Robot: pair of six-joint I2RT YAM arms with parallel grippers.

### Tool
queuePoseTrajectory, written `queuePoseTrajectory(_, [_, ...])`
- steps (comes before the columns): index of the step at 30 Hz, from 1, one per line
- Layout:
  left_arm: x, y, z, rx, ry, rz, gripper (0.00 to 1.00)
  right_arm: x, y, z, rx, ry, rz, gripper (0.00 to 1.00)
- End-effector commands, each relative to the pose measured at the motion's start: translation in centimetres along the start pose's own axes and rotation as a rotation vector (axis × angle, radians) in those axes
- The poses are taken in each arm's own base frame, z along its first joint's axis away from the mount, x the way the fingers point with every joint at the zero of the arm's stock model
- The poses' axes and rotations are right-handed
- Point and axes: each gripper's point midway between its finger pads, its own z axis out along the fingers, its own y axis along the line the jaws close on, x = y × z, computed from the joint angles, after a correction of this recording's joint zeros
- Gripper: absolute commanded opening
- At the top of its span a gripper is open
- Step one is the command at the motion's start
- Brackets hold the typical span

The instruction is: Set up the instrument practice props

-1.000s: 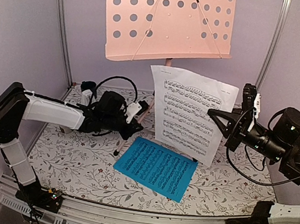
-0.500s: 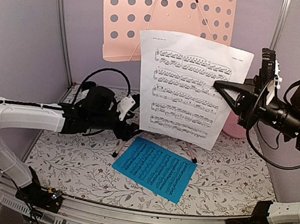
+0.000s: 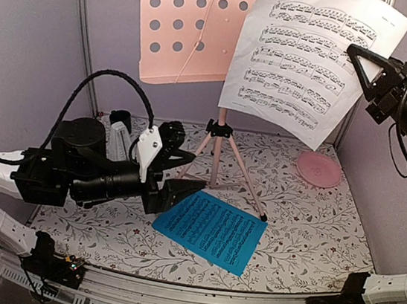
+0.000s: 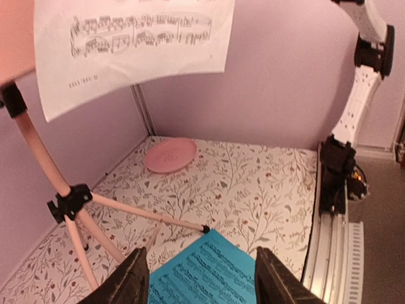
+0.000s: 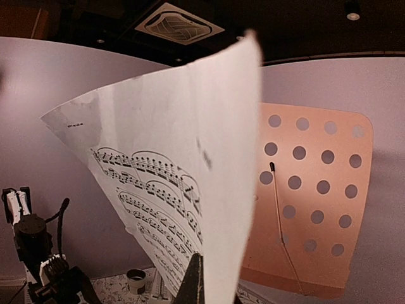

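Note:
The pink music stand has its perforated desk (image 3: 198, 24) at the back, on a tripod (image 3: 217, 161) that also shows in the left wrist view (image 4: 69, 202). My right gripper (image 3: 359, 61) is shut on the right edge of the white sheet (image 3: 313, 58), holding it high in front of the desk's right side. In the right wrist view the sheet (image 5: 190, 177) curls over that gripper (image 5: 205, 269). The blue sheet (image 3: 212, 228) lies flat on the table. My left gripper (image 3: 184, 172) is open and empty over its left corner (image 4: 209, 272). The white metronome (image 3: 118, 142) stands behind the left arm.
A dark cup (image 3: 121, 119) sits at the back left beside the metronome. A pink plate (image 3: 319, 169) lies at the back right, also seen in the left wrist view (image 4: 169, 155). Purple walls close in the back and both sides. The tripod legs spread over the table's middle.
The right arm has lifted the white sheet higher, up to the desk's right side. The left gripper has opened, drawn back from the tripod and risen.

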Motion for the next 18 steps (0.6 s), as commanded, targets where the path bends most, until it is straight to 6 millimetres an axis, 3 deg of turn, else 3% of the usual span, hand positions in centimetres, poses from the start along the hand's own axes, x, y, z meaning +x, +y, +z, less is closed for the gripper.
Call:
queuePoseTrajectory(1, [-8.3,4.0,-2.5,-0.263,-0.143,-0.080,0.61,-2.4,-2.4,0.8,0.136,-0.053,-0.040,0.00])
queuePoseTrajectory(5, [-13.8,5.9,-3.1,-0.328,-0.206,-0.150,0.60,-3.5,-3.2,1.5,0.183,-0.098,-0.055,0.00])
queuePoseTrajectory(9, [-17.0,7.4,-3.3,-0.405,-0.237,-0.188,0.56,-4.3,-3.6,2.6,0.210,-0.121,-0.088,0.00])
queuePoseTrajectory(18, [-19.8,12.7,-4.0,-0.559,-0.282,-0.236,0.53,-5.0,-4.8,4.2,0.278,-0.155,-0.163,0.00])
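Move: The left gripper, empty and half open, has the white music sheet some 23 cm above it, about 13 cm to its right and 7 cm ahead. The stand's pink desk is about 28 cm ahead, 2 cm right and 20 cm up; the blue sheet lies about 33 cm below, 3 cm ahead and 5 cm right. For the right gripper, already pinching the white sheet's right edge, the desk is about 25 cm ahead, 20 cm left and 3 cm lower. Raise the empty left gripper some 20 cm, easing forward late in the climb, towards the left side of the white sheet; tip its fingers up about 20 degrees, swing them counter-clockwise towards forward and leave them half open. With the right gripper keep pinching the sheet and carry it about 5 cm forward and 4 cm up, towards the desk, turning a little clockwise. ##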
